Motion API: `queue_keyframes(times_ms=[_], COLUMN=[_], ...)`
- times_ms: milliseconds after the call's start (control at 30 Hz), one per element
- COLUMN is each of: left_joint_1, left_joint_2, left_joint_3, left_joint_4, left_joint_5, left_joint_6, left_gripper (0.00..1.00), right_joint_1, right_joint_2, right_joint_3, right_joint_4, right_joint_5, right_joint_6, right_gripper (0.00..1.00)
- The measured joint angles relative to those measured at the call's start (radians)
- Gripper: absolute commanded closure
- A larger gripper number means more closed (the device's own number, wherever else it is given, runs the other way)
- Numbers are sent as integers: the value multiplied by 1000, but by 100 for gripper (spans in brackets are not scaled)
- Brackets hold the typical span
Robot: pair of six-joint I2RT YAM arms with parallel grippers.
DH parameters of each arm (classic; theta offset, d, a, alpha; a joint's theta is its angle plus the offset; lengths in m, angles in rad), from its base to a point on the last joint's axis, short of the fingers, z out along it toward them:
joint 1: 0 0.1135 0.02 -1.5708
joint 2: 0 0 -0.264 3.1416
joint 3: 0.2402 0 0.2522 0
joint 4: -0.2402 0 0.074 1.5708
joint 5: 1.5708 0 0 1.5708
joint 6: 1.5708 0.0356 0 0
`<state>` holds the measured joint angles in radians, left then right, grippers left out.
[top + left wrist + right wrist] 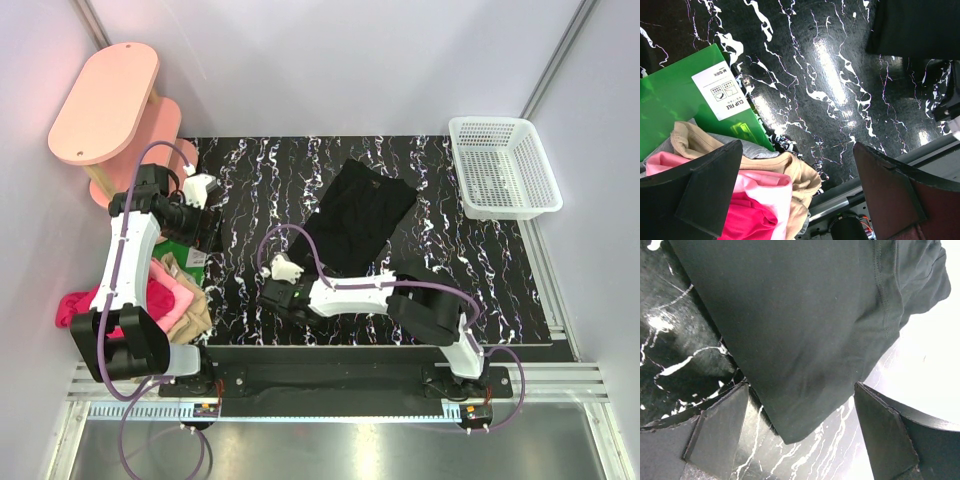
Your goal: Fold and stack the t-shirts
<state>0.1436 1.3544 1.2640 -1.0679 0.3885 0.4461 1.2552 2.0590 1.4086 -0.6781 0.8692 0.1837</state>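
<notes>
A black t-shirt [365, 213] lies partly folded in the middle of the marble table [480, 270]. In the right wrist view one corner of the black t-shirt [805, 340] lies flat on the table between the wide-apart fingers of my right gripper [800, 435], untouched. That open right gripper [284, 269] straddles the shirt's near corner. A pile of pink, magenta and tan t-shirts [172, 296] lies at the table's near left. My open left gripper [800, 192] hovers over the table just behind the pile [747, 220].
A flat green packet [675, 100] with a white label lies beside the pile, also the green packet [192, 257] under the left arm. A white basket [503, 165] stands at the back right. A pink three-tier stool [105, 100] stands off the back left corner.
</notes>
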Motion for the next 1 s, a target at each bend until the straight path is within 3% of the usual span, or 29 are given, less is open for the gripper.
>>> queue_keyframes(times_ms=[333, 633, 867, 967, 1000], left_joint_1=[0, 0, 0, 0, 0], left_joint_2=[0, 0, 0, 0, 0], left_joint_3=[0, 0, 0, 0, 0], left_joint_4=[0, 0, 0, 0, 0], left_joint_5=[0, 0, 0, 0, 0], left_joint_6=[0, 0, -1, -1, -1], left_gripper=[1, 1, 1, 1, 1], right_joint_1=[26, -10, -71, -71, -71], right_joint_2=[65, 77, 61, 62, 63], right_joint_3=[79, 80, 37, 34, 34], right_joint_4=[1, 53, 114, 124, 129], right_joint_5=[-10, -24, -45, -68, -74], right_joint_6=[4, 27, 50, 58, 59], right_gripper=[12, 24, 43, 62, 74])
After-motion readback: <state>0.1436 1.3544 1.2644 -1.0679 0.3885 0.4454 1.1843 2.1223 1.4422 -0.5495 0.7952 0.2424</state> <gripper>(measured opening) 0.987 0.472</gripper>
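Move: My right hand hangs low and wide open at the near edge of the black t-shirt. The spot on that edge by its near-right corner lies about 2 cm ahead, 1 cm left and 3 cm below. The shirt's left corner is some 10 cm to the left and 5 cm farther out, and the green clip file about 30 cm left and 10 cm ahead. From my left hand, that edge spot is roughly 28 cm right, 1 cm back and 16 cm below. I slide my right hand about 3 cm left along the t-shirt's near edge, then push forward some 3 cm over that edge, easing back right a little. Sinking about 2.5 cm in all and rolling some 10 degrees, left side up, I bring the wide-open fingers to half closed, their tips coming in on the cloth from either side of the edge. ##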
